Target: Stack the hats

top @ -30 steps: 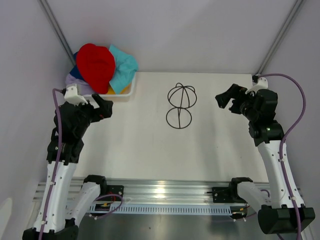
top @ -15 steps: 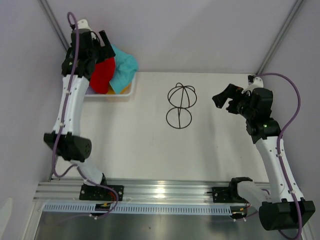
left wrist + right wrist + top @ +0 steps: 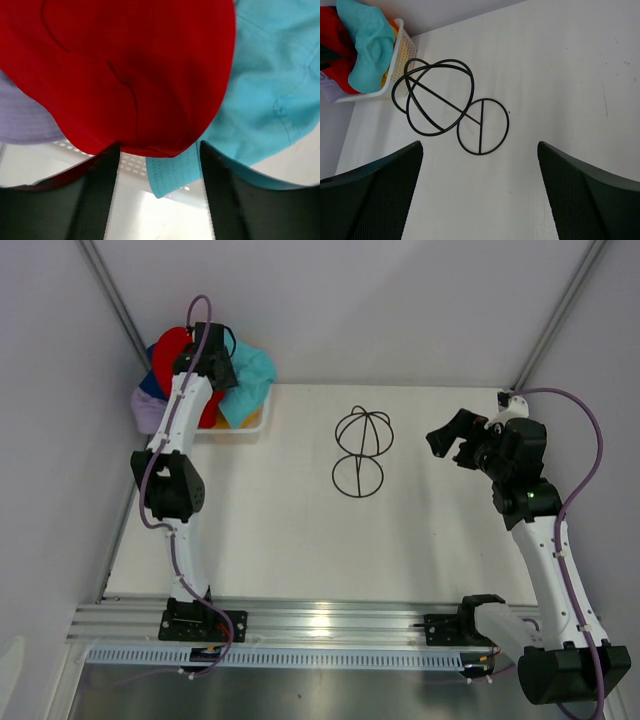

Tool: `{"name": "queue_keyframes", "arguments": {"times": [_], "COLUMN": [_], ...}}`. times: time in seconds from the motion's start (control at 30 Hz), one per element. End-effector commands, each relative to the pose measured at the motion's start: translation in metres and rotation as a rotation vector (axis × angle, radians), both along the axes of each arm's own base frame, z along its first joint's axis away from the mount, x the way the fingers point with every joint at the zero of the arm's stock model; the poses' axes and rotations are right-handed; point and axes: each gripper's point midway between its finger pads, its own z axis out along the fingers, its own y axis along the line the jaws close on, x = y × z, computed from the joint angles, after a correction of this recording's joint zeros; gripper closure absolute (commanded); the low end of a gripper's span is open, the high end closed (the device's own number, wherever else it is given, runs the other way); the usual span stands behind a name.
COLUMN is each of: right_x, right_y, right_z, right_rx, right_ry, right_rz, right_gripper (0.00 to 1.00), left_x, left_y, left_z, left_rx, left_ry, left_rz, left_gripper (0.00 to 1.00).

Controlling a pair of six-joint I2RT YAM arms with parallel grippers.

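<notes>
The hats are piled in a white lattice basket (image 3: 238, 432) at the far left corner. The red hat (image 3: 168, 352) lies on top, the teal hat (image 3: 252, 375) to its right and the lavender hat (image 3: 147, 410) to its left. A strip of orange or yellow (image 3: 245, 423) shows low in the basket. My left gripper (image 3: 212, 352) is open right over the pile. In the left wrist view its fingertips (image 3: 112, 155) flank the lower edge of the red hat (image 3: 130, 70), with teal (image 3: 265, 95) and lavender (image 3: 22, 125) beside it. My right gripper (image 3: 452, 445) is open and empty above the table's right side.
A black wire hat-shaped frame (image 3: 359, 475) stands on the white table at mid-back, also in the right wrist view (image 3: 445, 102). That view shows the basket (image 3: 404, 52) with the teal hat (image 3: 367, 45) at upper left. Grey walls close in behind and on both sides.
My left arm has swung up from the table's left side to the basket, and its open gripper now sits on the hat pile. The right arm has barely moved.
</notes>
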Motion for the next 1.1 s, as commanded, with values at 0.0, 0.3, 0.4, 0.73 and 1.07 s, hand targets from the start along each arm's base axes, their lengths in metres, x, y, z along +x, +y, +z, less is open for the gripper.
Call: {"name": "queue_keyframes", "arguments": {"times": [0.0,0.3,0.4,0.73,1.07], "right_x": [-0.002,0.002,0.003,0.005,-0.012], "right_y": [0.001,0.011,0.014,0.015,-0.015], "right_z": [0.005,0.000,0.004,-0.002,-0.008], "right_rx": [-0.007,0.064,0.083,0.091,0.185], "right_ry": [-0.026,-0.003,-0.018,0.003,0.037], "right_rz": [0.006,0.028,0.039,0.034,-0.175], "right_gripper": [0.00,0.00,0.00,0.01,0.00], "left_x": [0.009,-0.033,-0.063,-0.163,-0.199], "left_y": [0.017,0.017,0.000,-0.116,-0.269], "left_z": [0.021,0.125,0.178,0.263,0.279], "left_rx": [0.063,0.090,0.050,-0.148,-0.401], "left_ry": [-0.060,-0.245,-0.345,-0.493,-0.540], "left_rz": [0.033,-0.034,-0.138,-0.518,-0.882], "left_gripper": [0.46,0.99,0.99,0.99,0.99]}}
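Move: The left hand is down at the red hat's near right edge in the basket, with the hat's middle about 5 cm ahead, 7 cm to its left and roughly level. The teal hat lies some 8 cm to the hand's right and 4 cm ahead, the lavender one 20 cm left and 4 cm back. The wire stand is about 42 cm right, 10 cm back. From the right hand the red hat is some 72 cm left and 28 cm ahead. Up, back and to the right goes the left hand, after its fingers finish closing on the red hat's edge almost on the spot: it lifts the hat nearly 30 cm out of the basket, draws back some 20 cm and swings right to the wire stand's side, turning clockwise while the fingertips tilt up. The pinch stays shut. ##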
